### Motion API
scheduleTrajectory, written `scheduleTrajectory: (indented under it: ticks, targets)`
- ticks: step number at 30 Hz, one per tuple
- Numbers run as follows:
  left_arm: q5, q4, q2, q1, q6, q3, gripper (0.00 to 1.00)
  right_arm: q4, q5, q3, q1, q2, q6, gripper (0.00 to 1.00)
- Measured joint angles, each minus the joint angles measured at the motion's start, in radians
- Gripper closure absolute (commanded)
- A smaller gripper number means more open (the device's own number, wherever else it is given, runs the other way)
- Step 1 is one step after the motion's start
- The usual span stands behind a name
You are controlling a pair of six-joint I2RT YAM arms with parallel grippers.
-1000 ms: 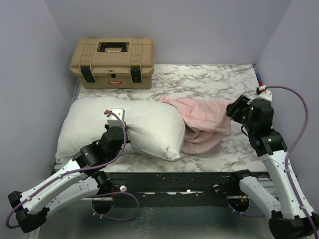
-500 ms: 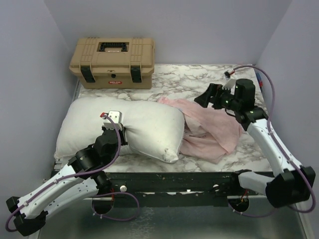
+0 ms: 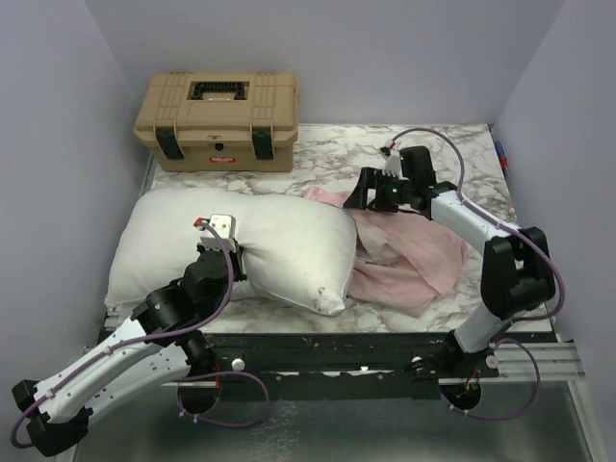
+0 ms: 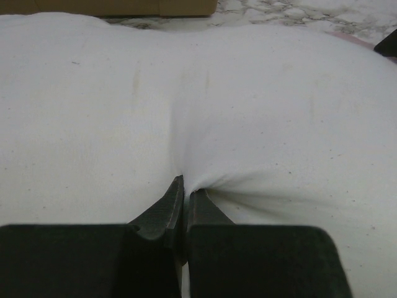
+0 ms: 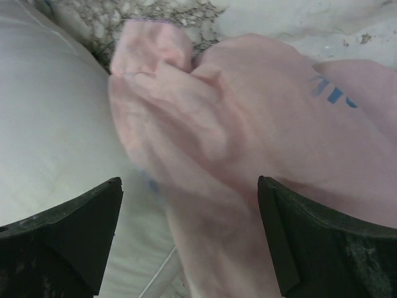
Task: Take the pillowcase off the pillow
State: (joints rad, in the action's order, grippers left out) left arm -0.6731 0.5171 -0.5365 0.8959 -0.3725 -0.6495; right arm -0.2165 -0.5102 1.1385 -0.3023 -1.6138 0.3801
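The white pillow lies across the left and middle of the marble table. The pillowcase, pale pink inside out, lies crumpled to its right, its left edge against the pillow's right end. My left gripper is shut on a pinch of the pillow's fabric, which shows in the left wrist view at my left gripper. My right gripper is open and empty, just above the pillowcase's far left corner. In the right wrist view the pink pillowcase lies between and beyond the spread jaws of my right gripper, with the pillow at left.
A tan toolbox stands at the back left by the wall. Grey walls close in the table on the left, back and right. Bare marble shows behind the pillowcase at the back right.
My right arm has swung from the right side to the back and then left, over the pillowcase's far left corner. The pillowcase has spread a little. The left gripper has hardly moved.
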Motion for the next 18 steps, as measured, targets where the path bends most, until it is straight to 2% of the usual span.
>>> scheduleTrajectory:
  ticks: [3,5,6,9,12,13,18]
  targets:
    - [0.0,-0.001,0.001,0.0,0.0,0.001,1.0,-0.005,0.02,0.013,0.0,-0.094,-0.007,0.18]
    - [0.0,-0.003,0.002,0.0,0.0,0.002,1.0,-0.017,0.042,0.013,0.0,-0.137,-0.012,0.3]
    - [0.0,-0.003,0.003,0.0,0.0,0.003,1.0,-0.022,0.053,0.013,0.001,-0.152,-0.014,0.39]
    - [0.0,-0.003,0.003,0.0,0.0,0.003,1.0,-0.05,0.105,0.025,0.001,-0.171,-0.019,0.77]
    - [0.0,-0.003,0.006,-0.003,0.0,0.003,1.0,-0.076,0.171,0.048,0.002,-0.171,-0.019,0.95]
    - [0.0,-0.003,0.008,-0.004,0.0,0.003,1.0,-0.08,0.195,0.057,0.006,-0.17,-0.015,0.99]
    - [0.0,-0.002,0.026,-0.005,0.0,0.003,1.0,-0.114,0.293,0.066,0.077,-0.119,0.003,0.99]
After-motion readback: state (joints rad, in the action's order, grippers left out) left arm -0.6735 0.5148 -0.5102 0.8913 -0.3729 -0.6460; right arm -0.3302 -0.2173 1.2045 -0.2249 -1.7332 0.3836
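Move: The loose fold of the pink pillowcase lies about 8 cm below the open right hand, some 2 cm to its right and 1 cm ahead. The rest of the pillowcase heap spreads back from it, its middle about 10 cm back and 10 cm right of this hand. The pillow's right end bulges about 11 cm back and 9 cm left. The left hand, still pinching the pillow, has the fold roughly 17 cm ahead and 25 cm right, some 12 cm lower. The pillowcase's loose fold is pinched as the right hand sinks about 7 cm onto it and shuts its wide-open fingers. With the cloth gripped, the hand drags it right some 6 cm and a little forward, rising slightly and turning clockwise away from the pillow's right end. The left hand keeps its pinch on the pillow. ##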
